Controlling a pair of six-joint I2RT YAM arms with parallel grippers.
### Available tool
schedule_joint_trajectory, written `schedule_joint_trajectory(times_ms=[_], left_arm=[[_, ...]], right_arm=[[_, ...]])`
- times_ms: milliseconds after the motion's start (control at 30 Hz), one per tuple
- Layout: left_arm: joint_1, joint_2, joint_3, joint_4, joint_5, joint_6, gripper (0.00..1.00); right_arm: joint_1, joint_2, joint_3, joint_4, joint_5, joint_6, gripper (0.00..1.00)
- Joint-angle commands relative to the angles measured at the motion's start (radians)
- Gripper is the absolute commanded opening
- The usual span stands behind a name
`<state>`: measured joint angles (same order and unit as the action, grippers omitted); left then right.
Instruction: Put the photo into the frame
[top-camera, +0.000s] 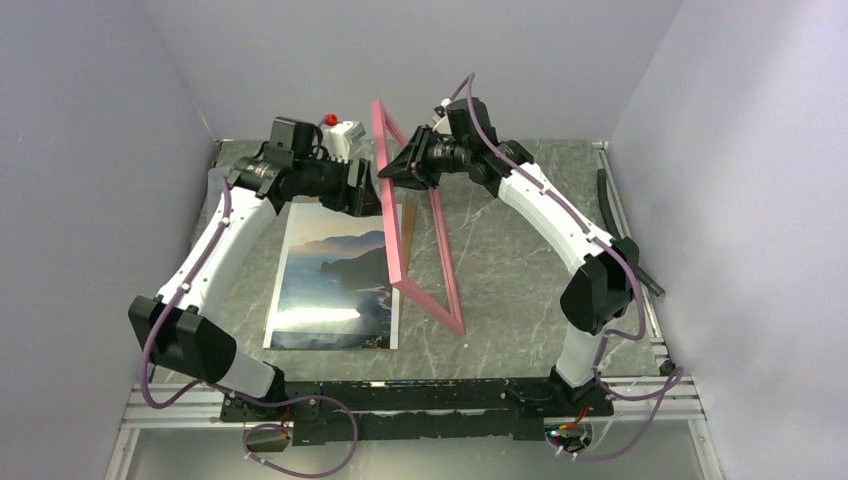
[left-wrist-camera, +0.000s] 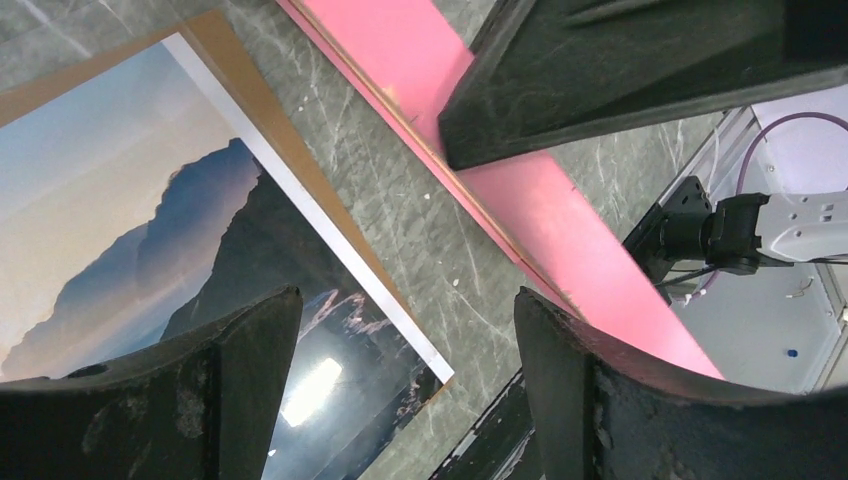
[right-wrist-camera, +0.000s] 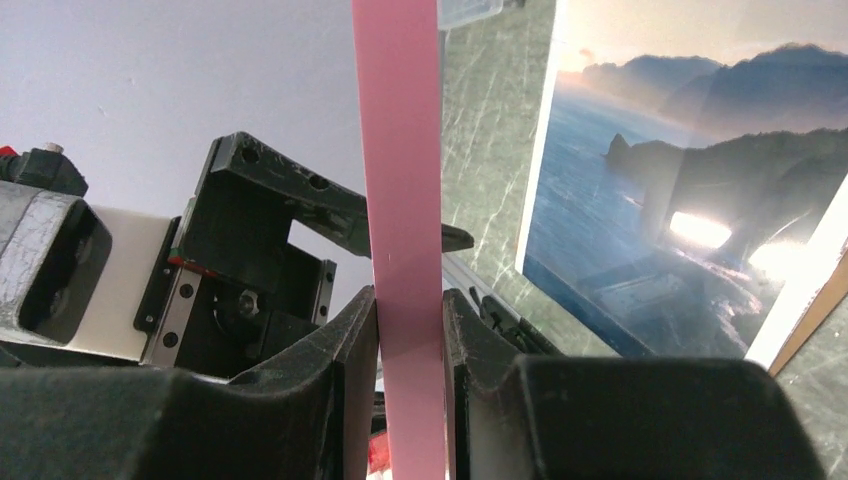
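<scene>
The pink frame (top-camera: 440, 262) stands on edge, tilted, its lower corner resting on the marble table. My right gripper (top-camera: 402, 166) is shut on the frame's upper rail (right-wrist-camera: 398, 180); in the right wrist view both fingers (right-wrist-camera: 352, 345) press that rail. The photo (top-camera: 335, 275) of mountains and water lies flat to the left of the frame on a brown backing board (left-wrist-camera: 262, 95). My left gripper (top-camera: 367, 196) hovers over the photo's far right corner, close beside the frame. Its fingers (left-wrist-camera: 585, 390) are open, with a rail of the frame just ahead and the photo (left-wrist-camera: 150, 200) and table below.
A white device with a red knob (top-camera: 338, 126) sits on the left arm's wrist. A black bar (top-camera: 612, 215) lies along the table's right edge. Purple walls enclose three sides. An aluminium rail (top-camera: 420, 395) carries the arm bases at the front.
</scene>
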<state>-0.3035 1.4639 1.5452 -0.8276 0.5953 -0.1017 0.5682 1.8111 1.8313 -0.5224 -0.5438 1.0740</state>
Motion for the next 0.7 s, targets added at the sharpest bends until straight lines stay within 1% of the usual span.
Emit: schedule_joint_trajectory(times_ms=[0,100,167,200,233,267,333,467,500,567,667], left_arm=[[-0.032,0.03,0.05,0.047,-0.057,-0.042,0.83],[-0.047,0.05,0.07,0.056,-0.07,-0.051,0.82],[-0.062,0.062,0.085,0.057,-0.071,-0.058,0.82],[-0.068,0.064,0.09,0.058,-0.074,-0.06,0.82],[-0.077,0.067,0.097,0.059,-0.079,-0.063,0.82],[-0.087,0.07,0.104,0.06,-0.083,-0.064,0.82],[-0.107,0.083,0.121,0.059,-0.093,-0.064,0.83],[-0.129,0.109,0.153,0.064,-0.114,-0.06,0.83],[-0.133,0.117,0.158,0.068,-0.119,-0.059,0.82],[-0.137,0.133,0.172,0.074,-0.123,-0.06,0.82],[-0.146,0.155,0.192,0.083,-0.124,-0.065,0.82]], right_arm=[[-0.037,-0.088,-0.074,0.131,-0.064,0.06,0.14],[-0.05,-0.1,-0.112,0.144,-0.074,0.065,0.19],[-0.063,-0.107,-0.124,0.14,-0.074,0.06,0.24],[-0.067,-0.108,-0.127,0.139,-0.076,0.056,0.3],[-0.074,-0.108,-0.127,0.131,-0.076,0.051,0.41],[-0.079,-0.109,-0.127,0.124,-0.078,0.046,0.49],[-0.084,-0.112,-0.119,0.104,-0.078,0.029,0.62],[-0.099,-0.139,-0.103,0.033,-0.071,-0.029,0.83],[-0.104,-0.154,-0.11,0.021,-0.071,-0.052,0.86],[-0.116,-0.193,-0.134,-0.002,-0.075,-0.081,0.89],[-0.133,-0.265,-0.177,-0.029,-0.092,-0.135,0.97]])
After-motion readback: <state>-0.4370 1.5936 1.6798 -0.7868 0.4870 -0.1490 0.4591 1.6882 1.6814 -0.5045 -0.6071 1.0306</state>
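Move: The frame stands on edge, leaning left. Its raised bar is already pinched in the right fingers, the bar's middle about 2 cm back of them; from the open left hand it lies some 4 cm right, level fore and aft. The frame's lower bar is roughly 28 cm below the left hand, 19 cm right and 3 cm back. The photo lies on the table, about 6 cm left of the left hand, 8 cm back and 27 cm below. Rightward together: both hands travel about 5 cm to the right, the left one also easing 2 cm forward, its fingers staying wide and following close behind the frame's raised bar, seeming to bear on its left side. Midway the right fingers spread wide and let go, ending open around the bar. Neither wrist turns noticeably. ##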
